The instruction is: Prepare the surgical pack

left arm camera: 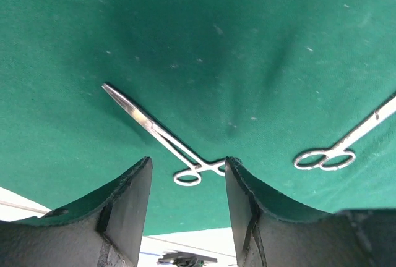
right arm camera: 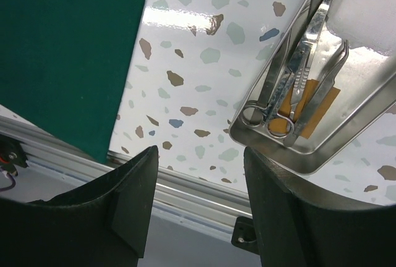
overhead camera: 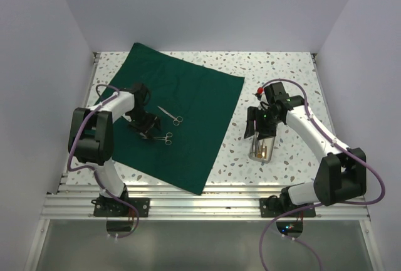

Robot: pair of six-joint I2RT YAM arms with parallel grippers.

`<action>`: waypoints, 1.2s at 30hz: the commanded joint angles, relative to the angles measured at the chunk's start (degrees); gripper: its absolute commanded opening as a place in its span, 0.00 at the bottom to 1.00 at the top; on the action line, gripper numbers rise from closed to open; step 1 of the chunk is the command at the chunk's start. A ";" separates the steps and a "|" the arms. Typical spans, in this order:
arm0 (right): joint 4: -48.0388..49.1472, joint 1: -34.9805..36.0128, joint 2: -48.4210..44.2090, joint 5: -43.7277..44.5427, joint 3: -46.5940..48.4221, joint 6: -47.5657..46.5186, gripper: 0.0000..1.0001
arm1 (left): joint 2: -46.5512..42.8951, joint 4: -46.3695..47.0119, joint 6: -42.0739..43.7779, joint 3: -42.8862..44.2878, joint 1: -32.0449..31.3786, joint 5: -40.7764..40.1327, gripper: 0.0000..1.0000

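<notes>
The dark green drape [overhead camera: 182,114] lies flat on the left half of the table. On it rest steel forceps [left arm camera: 158,134] and a second ring-handled instrument [left arm camera: 337,152], also seen from above as forceps [overhead camera: 164,137] and instrument [overhead camera: 170,115]. My left gripper [left arm camera: 189,163] hovers open just above the drape, with the forceps' finger rings in the gap between its fingertips. The steel tray [right arm camera: 362,103] stands on the bare tabletop to the right of the drape and holds scissors [right arm camera: 291,78] and other steel tools on an orange slip. My right gripper [right arm camera: 199,151] is open and empty, above the tray's [overhead camera: 263,150] far-left end.
The speckled tabletop [overhead camera: 282,70] shows between the drape and the right wall. A metal rail [overhead camera: 207,205] runs along the near edge, where both arm bases are bolted. White walls enclose the left, back and right sides. A small red item [overhead camera: 259,90] sits near the right arm.
</notes>
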 commanded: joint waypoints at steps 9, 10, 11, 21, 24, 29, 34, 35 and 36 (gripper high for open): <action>1.21 0.24 -1.59 -1.32 -0.48 -0.82 0.61 | 0.99 4.50 -4.03 -3.11 0.43 -4.11 0.48; 1.21 0.15 -1.59 -1.32 -0.48 -0.82 0.61 | 1.43 4.59 -4.03 -3.02 0.43 -3.76 0.47; 1.21 0.24 -1.67 -1.32 -0.48 -0.82 0.61 | 1.87 4.77 -4.03 -2.76 0.43 -3.76 0.46; 1.56 0.24 -2.90 -1.32 -0.74 -0.82 0.61 | 4.60 3.10 -2.01 -2.84 1.13 -5.07 0.24; 1.57 0.33 -2.99 -1.49 -0.74 -0.82 0.61 | 4.60 2.83 -1.31 -2.67 1.22 -4.99 0.13; 1.21 0.68 -2.47 -1.32 0.49 -0.91 0.61 | 3.55 1.17 -0.07 -1.26 1.22 -4.63 0.09; 1.12 1.03 -1.94 -1.32 1.37 -0.73 0.61 | 2.49 0.11 0.72 -1.96 1.22 -4.11 0.11; 1.12 1.29 -1.94 -1.32 1.46 -0.73 0.61 | 2.14 0.11 0.98 -2.22 1.22 -4.11 0.13; 1.12 1.47 -2.02 -1.32 1.46 -0.65 0.61 | 1.97 -0.15 1.16 -2.49 1.22 -4.02 0.14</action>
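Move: The clamp lies flat on the green cloth almost under the left hand, its middle some 2 cm to the left, 1 cm back and 2 cm below, rings to the right. Farther out are the scissors, about 8 cm ahead of the left hand, 5 cm to its right and 2 cm lower. From the right hand the clamp is roughly 35 cm to the left, 3 cm ahead and 10 cm down. The left fingers pinch the clamp just behind its hinge, shutting from about half open until they are almost closed on the shanks. The hand first sinks about 2 cm onto it, easing a little back and left, then stays low at the cloth while the grip closes, fingers still pointing down. ##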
